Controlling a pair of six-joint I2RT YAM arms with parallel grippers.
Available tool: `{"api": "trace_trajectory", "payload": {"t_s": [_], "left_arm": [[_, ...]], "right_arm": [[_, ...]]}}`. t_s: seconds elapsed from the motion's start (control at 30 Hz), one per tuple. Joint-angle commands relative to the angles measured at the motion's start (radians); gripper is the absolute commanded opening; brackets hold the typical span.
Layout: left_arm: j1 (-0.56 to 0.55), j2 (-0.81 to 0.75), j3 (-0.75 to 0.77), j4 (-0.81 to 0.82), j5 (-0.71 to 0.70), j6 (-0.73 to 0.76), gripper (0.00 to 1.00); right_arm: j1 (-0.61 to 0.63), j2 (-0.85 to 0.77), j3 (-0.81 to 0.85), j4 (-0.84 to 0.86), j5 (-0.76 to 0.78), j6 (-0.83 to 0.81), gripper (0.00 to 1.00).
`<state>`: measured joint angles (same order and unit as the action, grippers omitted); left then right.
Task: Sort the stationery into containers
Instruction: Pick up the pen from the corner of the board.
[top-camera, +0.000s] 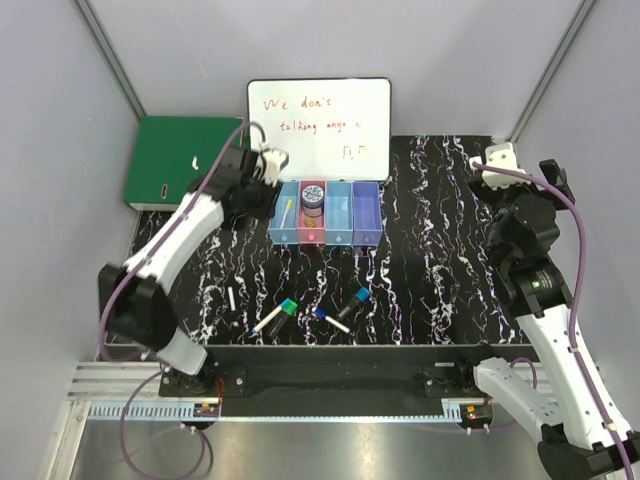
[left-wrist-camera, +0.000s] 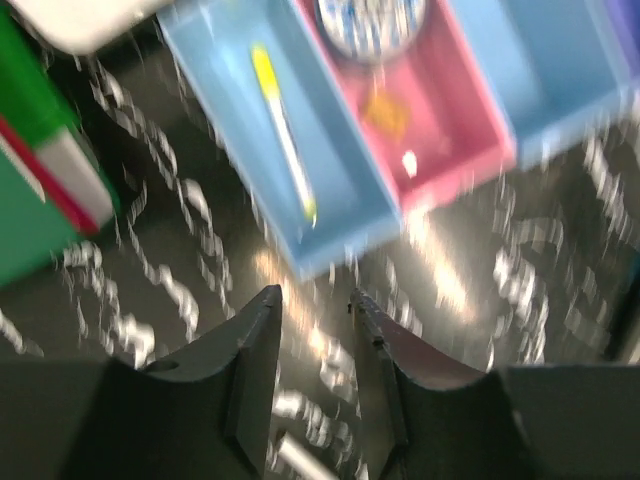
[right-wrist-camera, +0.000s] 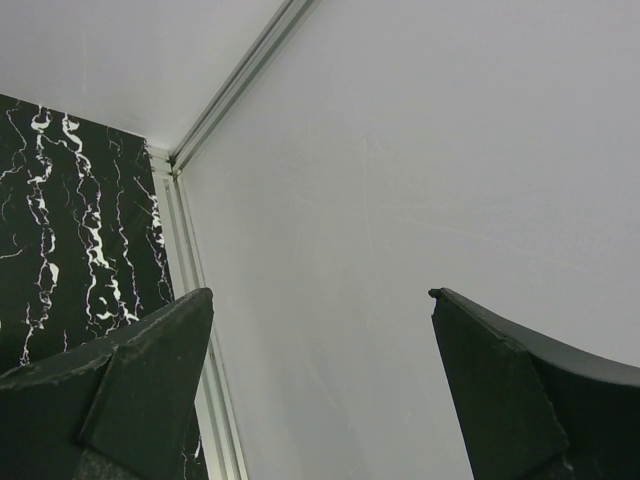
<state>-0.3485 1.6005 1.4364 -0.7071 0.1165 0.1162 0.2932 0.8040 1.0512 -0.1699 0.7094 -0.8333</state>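
Observation:
The containers (top-camera: 367, 213) stand in a joined row at mid-table: light blue, pink, light blue, purple. A yellow-and-white pen (left-wrist-camera: 283, 130) lies in the leftmost blue bin (left-wrist-camera: 225, 60), and a blue-white cylinder (top-camera: 313, 193) stands in the pink bin (left-wrist-camera: 450, 130). My left gripper (top-camera: 262, 182) hovers just left of the row. Its jaws are open a little with nothing between them (left-wrist-camera: 315, 295), though the view is blurred. Loose stationery lies near the front edge: a white marker (top-camera: 232, 299), a green-capped marker (top-camera: 276, 316), a blue-white pen (top-camera: 332, 318) and a blue-capped black marker (top-camera: 353, 300). My right gripper (right-wrist-camera: 320, 295) is wide open, facing the wall.
A whiteboard (top-camera: 318, 118) with red writing leans behind the bins. A green binder (top-camera: 180, 160) lies at the back left, just beside my left arm. My right arm (top-camera: 530, 250) stands folded at the right side. Grey walls enclose the black marbled table (top-camera: 430, 250).

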Motion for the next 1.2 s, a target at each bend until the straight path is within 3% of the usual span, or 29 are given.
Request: {"api": "trace_trajectory", "payload": {"t_s": [0.0, 0.2, 0.5, 0.77, 1.17], "left_arm": [[-0.018, -0.174, -0.299, -0.022, 0.008, 0.233, 0.38], [-0.061, -0.352, -0.571, -0.022, -0.035, 0.319, 0.42], [-0.144, -0.502, -0.734, -0.028, 0.0, 0.341, 0.5], [-0.179, -0.45, -0.697, -0.101, 0.064, 0.381, 0.59], [-0.291, -0.352, -0.683, -0.103, 0.094, 0.379, 0.63]], "right_arm": [[-0.008, -0.008, 0.053, 0.018, -0.022, 0.0, 0.98], [-0.008, -0.009, 0.067, 0.01, -0.024, 0.003, 0.98], [-0.008, -0.011, 0.092, -0.01, -0.021, 0.002, 0.98], [-0.009, -0.008, 0.093, -0.011, -0.024, 0.003, 0.97], [-0.011, -0.014, 0.079, -0.013, -0.024, 0.0, 0.97]]}}
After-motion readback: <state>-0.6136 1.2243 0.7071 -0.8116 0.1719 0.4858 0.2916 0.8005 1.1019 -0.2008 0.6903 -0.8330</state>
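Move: The white pen with the blue cap lies some 20 cm back of the left hand, neither left nor right of it, and about 18 cm below. The green-capped marker lies close along the pen's right side, about 4 cm right of it and 1 cm nearer the base; the small dark-and-white pen is roughly 8 cm left of it and 3 cm farther out. The tray's left blue compartment is about 7 cm ahead of the hand, 2 cm to its right and 15 cm below. From the right hand the blue-capped pen is some 54 cm left, 10 cm back and 41 cm below. The left hand leaves the tray and sweeps quickly back towards the base and down, swinging about 5 cm left on the way, then slows and creeps on back, drifting right and sinking a little more to the near end of the white pen, some 22 cm back and 14 cm down in all. Meanwhile the wrist turns clockwise about 35 degrees and tips until the fingers point almost straight down, their gap coming roughly in line to straddle the pen, and the empty fingers spread from part open to clearly wider, still above the table and touching nothing. ##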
